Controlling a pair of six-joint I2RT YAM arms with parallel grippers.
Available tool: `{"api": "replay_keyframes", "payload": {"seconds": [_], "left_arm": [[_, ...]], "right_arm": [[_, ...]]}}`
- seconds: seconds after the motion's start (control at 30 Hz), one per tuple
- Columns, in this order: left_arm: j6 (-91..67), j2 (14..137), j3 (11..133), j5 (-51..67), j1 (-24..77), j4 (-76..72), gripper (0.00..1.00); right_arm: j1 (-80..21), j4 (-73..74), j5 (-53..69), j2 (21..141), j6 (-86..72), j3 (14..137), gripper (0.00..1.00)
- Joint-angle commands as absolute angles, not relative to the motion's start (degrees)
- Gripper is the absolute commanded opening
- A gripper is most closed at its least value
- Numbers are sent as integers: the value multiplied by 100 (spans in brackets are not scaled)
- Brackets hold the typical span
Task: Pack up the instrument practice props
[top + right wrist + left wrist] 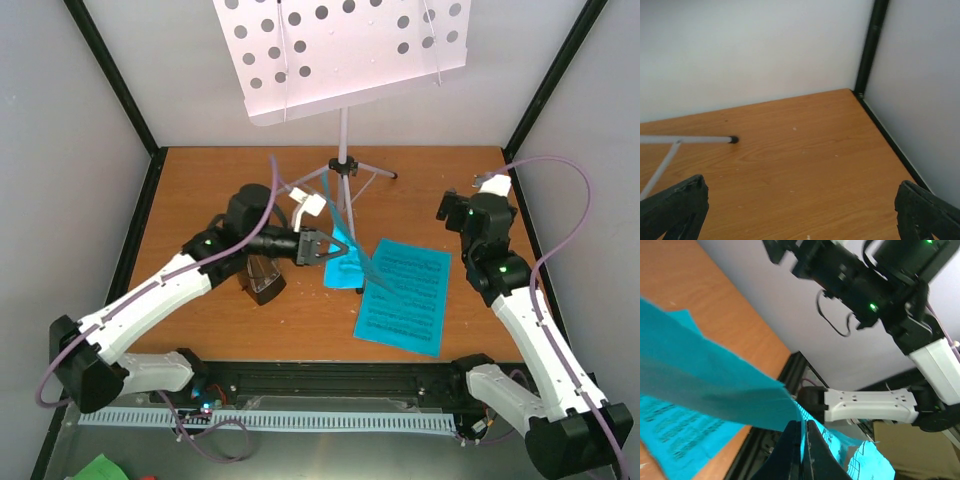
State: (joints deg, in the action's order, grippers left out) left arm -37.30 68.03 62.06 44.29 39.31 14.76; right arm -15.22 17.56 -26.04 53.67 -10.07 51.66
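The grey music stand rises at the back of the table, its perforated tray (340,45) high over the tripod legs (345,170). My left gripper (325,247) is shut on the edge of a cyan sheet-music page (705,385), which hangs lifted and curled off the table. In the left wrist view the fingers (790,450) pinch that page between them. A second cyan page (405,295) lies flat right of centre. The small black metronome (262,280) stands under my left forearm, partly hidden. My right gripper (470,195) is open at the right rear, nothing between its fingertips (675,205).
One stand leg with a black foot (732,139) lies on the wood ahead of the right gripper. Grey walls and black corner posts (869,47) close the table at the back and sides. A black rail (340,385) runs along the near edge.
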Motion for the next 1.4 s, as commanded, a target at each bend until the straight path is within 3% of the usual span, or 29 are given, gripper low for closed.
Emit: {"api": "replay_keyframes", "payload": {"seconds": [0.0, 0.43, 0.83, 1.03, 1.1, 1.2, 1.27, 1.37], "left_arm": [[-3987, 7168, 6732, 4289, 4542, 748, 0], [-3512, 9425, 8301, 4662, 5506, 149, 0], [-2553, 11010, 7583, 3892, 5511, 555, 0], [-2181, 11853, 7839, 3465, 5511, 840, 2], [-2121, 11902, 7818, 3282, 5512, 877, 8], [-2065, 11745, 7721, 3019, 5512, 879, 32], [-2053, 11548, 7646, 2858, 5512, 854, 56], [-2123, 11107, 7544, 2444, 5511, 870, 76]], "right_arm": [[-985, 1934, -2579, 5129, -1377, 5099, 100], [-773, 1956, -3295, 3666, -1442, 5133, 100], [-773, 2060, -3325, 2835, -1297, 5039, 100], [-773, 2080, -3193, 2773, -1327, 4938, 100], [-773, 2079, -3151, 2786, -1335, 4933, 100], [-773, 2004, -3048, 2793, -1349, 4869, 100], [-773, 1924, -2914, 2794, -1357, 4825, 100], [-773, 1765, -2652, 2762, -1316, 4750, 100]]}}
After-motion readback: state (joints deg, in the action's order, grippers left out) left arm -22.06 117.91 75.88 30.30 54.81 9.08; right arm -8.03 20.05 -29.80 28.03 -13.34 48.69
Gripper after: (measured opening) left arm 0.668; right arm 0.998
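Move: The left hand already holds a blue music sheet; the other sheet lies flat on the table some 15 cm to its right, about 1 cm farther out and 29 cm lower. The stand's near foot is about 5 cm right and 4 ahead, at table level; the metronome is some 15 cm left, 4 ahead and 22 lower. From the empty right hand the table sheet lies about 12 cm back, 12 left and 27 down. Left hand carries its sheet 15 cm right, then down 28 onto the other, lets go; right backs away upward. ##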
